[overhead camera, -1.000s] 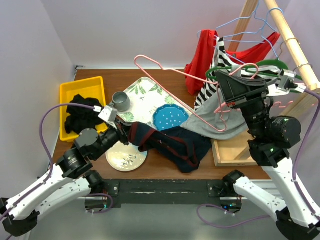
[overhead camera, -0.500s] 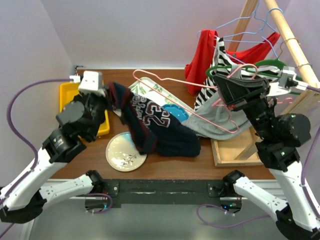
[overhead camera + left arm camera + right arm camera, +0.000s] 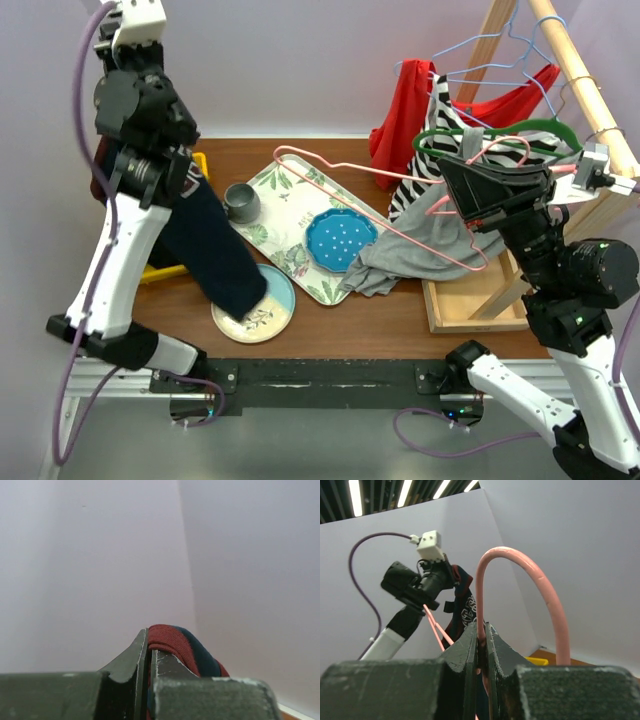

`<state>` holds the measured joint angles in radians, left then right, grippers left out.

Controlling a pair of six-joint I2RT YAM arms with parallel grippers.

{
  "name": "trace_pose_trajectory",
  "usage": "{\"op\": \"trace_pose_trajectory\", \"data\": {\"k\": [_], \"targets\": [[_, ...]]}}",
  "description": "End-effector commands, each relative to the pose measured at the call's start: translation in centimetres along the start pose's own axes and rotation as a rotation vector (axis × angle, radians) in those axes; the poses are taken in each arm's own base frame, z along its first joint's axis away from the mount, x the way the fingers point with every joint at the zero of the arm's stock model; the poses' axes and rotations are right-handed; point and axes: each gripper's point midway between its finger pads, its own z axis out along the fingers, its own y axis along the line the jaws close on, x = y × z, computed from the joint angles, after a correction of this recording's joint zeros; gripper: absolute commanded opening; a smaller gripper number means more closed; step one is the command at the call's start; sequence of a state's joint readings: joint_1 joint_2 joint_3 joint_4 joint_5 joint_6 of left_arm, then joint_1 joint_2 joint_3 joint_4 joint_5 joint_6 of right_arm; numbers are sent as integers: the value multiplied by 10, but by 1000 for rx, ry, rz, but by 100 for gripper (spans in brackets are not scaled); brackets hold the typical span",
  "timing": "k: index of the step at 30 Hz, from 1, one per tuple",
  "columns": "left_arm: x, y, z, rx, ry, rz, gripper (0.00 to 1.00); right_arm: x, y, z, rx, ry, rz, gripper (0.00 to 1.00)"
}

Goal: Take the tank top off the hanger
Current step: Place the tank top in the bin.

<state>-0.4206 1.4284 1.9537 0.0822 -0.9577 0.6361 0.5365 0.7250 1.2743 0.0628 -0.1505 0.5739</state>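
Observation:
The navy tank top point(image 3: 215, 260) with red trim point(image 3: 180, 640) hangs from my left gripper point(image 3: 125, 175), which is raised high at the left and shut on its strap point(image 3: 149, 640). Its lower end drapes onto the round plate point(image 3: 268, 318). The garment hangs apart from the pink wire hanger point(image 3: 380, 214). My right gripper point(image 3: 447, 198) is shut on that hanger's neck just below the hook point(image 3: 512, 554), with the wire pinched between the jaws point(image 3: 482, 630). In the right wrist view the left arm and the dangling tank top point(image 3: 464, 607) show beyond the hanger.
A floral tray point(image 3: 290, 255) carries a blue plate point(image 3: 342, 240) and a grey cup point(image 3: 241, 203). A grey garment point(image 3: 400, 268) lies beside it. Red point(image 3: 400, 120) and striped point(image 3: 432, 150) clothes hang on the wooden rack point(image 3: 585, 90) at right. A yellow bin point(image 3: 165, 272) sits behind the left arm.
My left arm swung up and to the far left, pulling the tank top off the table and clear of the pink hanger. The right gripper kept hold of the hanger.

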Motion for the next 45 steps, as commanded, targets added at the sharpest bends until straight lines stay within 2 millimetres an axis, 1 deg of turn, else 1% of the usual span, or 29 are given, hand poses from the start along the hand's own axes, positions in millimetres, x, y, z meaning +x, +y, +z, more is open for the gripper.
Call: {"op": "trace_pose_trajectory", "data": {"k": [1,2,4,5,6,7,8,9,11,12,14,15,16,17,18,19,22,23,25,26,27,30,31,32,33,35,36,40,45], "targets": [[31,14,40,-124,55,83,0,-8,10,-4,-35,-14,-23,0],[60,-5,44,-54,127,156,0,-6,9,-5,-36,-8,-24,0],[111,-31,45,13,219,85,0,-5,8,-7,-31,-10,-28,0],[128,-42,40,79,245,67,0,-2,6,-8,-28,-5,-29,0],[181,-56,31,102,339,59,0,-2,5,-9,-25,-6,-36,0],[205,-62,24,127,378,49,0,-1,4,-10,-22,-4,-38,0],[220,-66,15,175,399,17,0,1,3,-11,-18,-1,-40,0],[269,-65,4,159,489,-20,0,3,2,-12,-14,5,-40,0],[305,-70,-9,211,564,-79,0,5,0,-14,-10,6,-50,0],[341,-64,-20,186,645,-87,0,6,0,-15,-12,11,-51,0],[376,-54,-33,142,733,-63,0,7,-2,-16,-3,9,-57,0],[398,-45,-46,88,798,-52,0,6,-2,-17,-3,7,-57,0],[410,-30,-48,20,831,-50,3,6,-3,-18,0,3,-59,0],[420,-21,-55,-23,866,-39,9,7,-3,-19,0,2,-58,0],[426,-14,-56,-76,879,-88,17,6,-3,-20,-1,-1,-59,0],[427,-9,-59,-114,885,-119,42,6,-2,-20,-2,-1,-58,0],[424,1,-68,-209,911,-197,69,7,-2,-24,-2,-4,-60,0],[424,9,-77,-244,938,-179,71,7,-4,-26,4,-6,-62,0],[415,15,-78,-315,950,-228,75,6,-4,-30,8,-11,-71,0],[420,20,-92,-332,1017,-180,75,6,-4,-31,11,-12,-77,0],[413,19,-90,-356,1024,-219,75,4,-5,-34,18,-16,-87,0],[423,18,-118,-353,1142,-208,76,0,-5,-37,28,-27,-107,0],[427,16,-125,-336,1168,-213,77,-1,-5,-38,28,-29,-107,0],[427,4,-129,-272,1183,-272,77,-1,-5,-38,28,-30,-108,0],[441,1,-146,-229,1229,-255,77,-3,-4,-39,27,-35,-111,0],[444,-7,-152,-188,1221,-313,77,-5,-3,-39,24,-39,-113,0],[453,-5,-161,-201,1235,-310,78,-4,-4,-39,26,-36,-116,0],[464,-17,-165,-177,1287,-325,79,-6,-2,-40,23,-41,-117,0],[491,-32,-179,-167,1395,-310,77,-11,0,-43,20,-55,-120,0]]}}
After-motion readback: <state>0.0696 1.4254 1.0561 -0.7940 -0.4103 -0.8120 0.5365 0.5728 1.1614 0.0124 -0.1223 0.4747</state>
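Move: The left hand holds the tank top high up; the yellow bin's middle lies nearly straight below, some 58 cm down, roughly 7 cm to the left and about level fore and aft. The grey mug stands about 18 cm right of the bin's middle and 2 cm farther out, the round plate about 20 cm right of it and 20 cm nearer. From the right hand, which holds the pink hanger, the bin is roughly 53 cm left, 18 cm ahead and 55 cm down. The left hand plunges some 45 cm towards the bin with the tank top still pinched, swinging about 9 cm forward on the way and then drawing back and left, while the wrist tips over from slightly upward to steeply down; near the bottom its fingers open wide and let go of the cloth, then it dips another 7 cm or so, back and a little right, fingers open over the cloth. Meanwhile the right hand keeps its grip on the pink hanger and eases down about 3 cm, slightly back and to the right. ##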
